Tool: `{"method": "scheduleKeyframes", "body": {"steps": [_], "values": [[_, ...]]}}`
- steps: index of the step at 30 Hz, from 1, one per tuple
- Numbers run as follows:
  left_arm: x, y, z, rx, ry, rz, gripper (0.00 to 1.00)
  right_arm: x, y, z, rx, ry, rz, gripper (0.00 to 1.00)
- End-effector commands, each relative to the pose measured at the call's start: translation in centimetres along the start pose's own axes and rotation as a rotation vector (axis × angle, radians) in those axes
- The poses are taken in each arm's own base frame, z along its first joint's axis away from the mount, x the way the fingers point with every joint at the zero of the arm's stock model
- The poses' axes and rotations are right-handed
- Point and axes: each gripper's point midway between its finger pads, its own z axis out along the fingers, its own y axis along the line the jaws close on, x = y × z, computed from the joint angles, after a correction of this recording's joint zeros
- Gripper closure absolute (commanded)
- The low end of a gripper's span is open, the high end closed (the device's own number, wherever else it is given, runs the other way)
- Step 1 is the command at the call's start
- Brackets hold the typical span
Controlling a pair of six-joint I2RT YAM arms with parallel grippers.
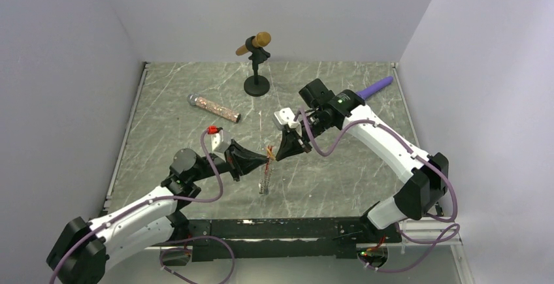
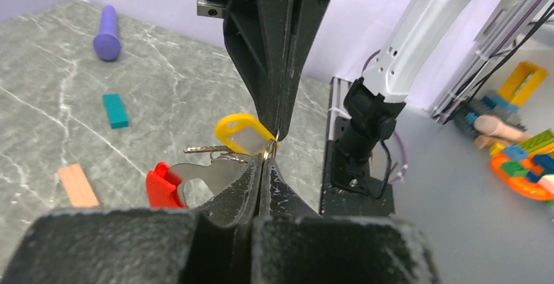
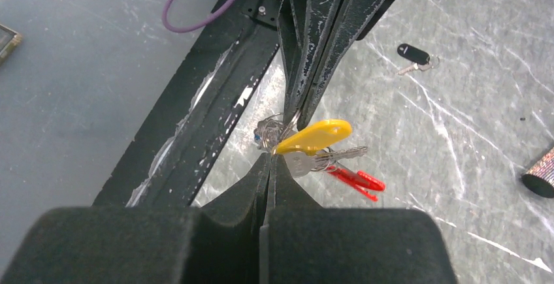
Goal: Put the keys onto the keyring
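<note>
Both grippers meet tip to tip above the table's middle, holding the keyring (image 1: 269, 155) between them. My left gripper (image 2: 264, 158) is shut on the thin silvery ring. The red fob (image 2: 159, 187) with its metal plate hangs to its left. My right gripper (image 3: 270, 158) is shut on the same ring, beside the yellow-tagged key (image 3: 313, 136). A plain metal key (image 3: 340, 153) and the red fob (image 3: 358, 179) hang by it. A bit of blue (image 3: 260, 140) shows in the bunch. A black-headed key (image 3: 413, 55) lies apart on the table.
A teal block (image 2: 115, 110), a salmon-orange block (image 2: 77, 185) and a purple stick (image 2: 106, 32) lie on the marble table. A microphone on a black stand (image 1: 256, 62) is at the back. A glittery microphone (image 1: 214, 108) lies left of centre.
</note>
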Motion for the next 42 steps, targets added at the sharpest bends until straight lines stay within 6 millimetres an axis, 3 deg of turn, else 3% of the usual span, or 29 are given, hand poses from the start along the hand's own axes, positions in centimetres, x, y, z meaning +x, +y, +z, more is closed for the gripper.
{"method": "scheduleKeyframes", "body": {"steps": [1,10,14,16,20,25,34,42], "values": [[-5.0,-1.7,0.4,0.086,-0.214,-0.036,1.00,0.1,0.3,-0.5,0.034,0.022,-0.042,1.00],[-6.7,-1.5,0.9,0.102,-0.319,-0.107,1.00,0.4,-0.2,0.2,0.048,0.036,-0.023,1.00],[-5.3,-1.2,1.1,0.085,-0.249,-0.082,0.99,-0.8,0.0,-0.4,0.050,0.004,-0.020,1.00],[-4.5,-0.8,1.0,0.063,-0.207,-0.066,0.89,-1.5,0.1,-0.9,0.051,-0.021,-0.017,1.00],[-3.2,-0.3,0.4,0.012,-0.147,-0.044,0.80,-2.5,0.1,-2.1,0.061,-0.065,-0.014,1.00],[-3.1,0.3,-0.5,-0.048,-0.137,-0.005,0.64,-3.1,0.0,-2.7,0.071,-0.071,-0.013,1.00],[-2.5,-0.7,0.3,0.053,0.012,0.132,0.70,-2.8,-0.4,-2.9,0.093,-0.043,0.000,1.00],[-1.6,-0.1,1.3,0.111,0.127,0.339,0.60,-2.8,-0.4,-2.8,0.082,-0.050,0.008,1.00]]}}
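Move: The left fingers are still shut on the keyring, its middle about 1 cm to their right and level with them. The yellow key tag is about 2 cm ahead and 2 cm right of the left hand, and the red tag about 3 cm ahead, 1 cm right and 2 cm lower. The coiled chain hangs straight under that hand, its middle some 7 cm down. From the shut right fingers, the keyring is about 2 cm to the left, level. Tilt the left fingertips up about 10 degrees while they still pinch the keyring, then open the left gripper to over a third. Draw it about 2 cm left off the ring and up, then ease it back right towards the bundle, rolling its top rearward and tipping the fingertips down. Keep the right fingers shut on the bundle and, after a slight dip, carry it about 2.5 cm forward, right and up. ##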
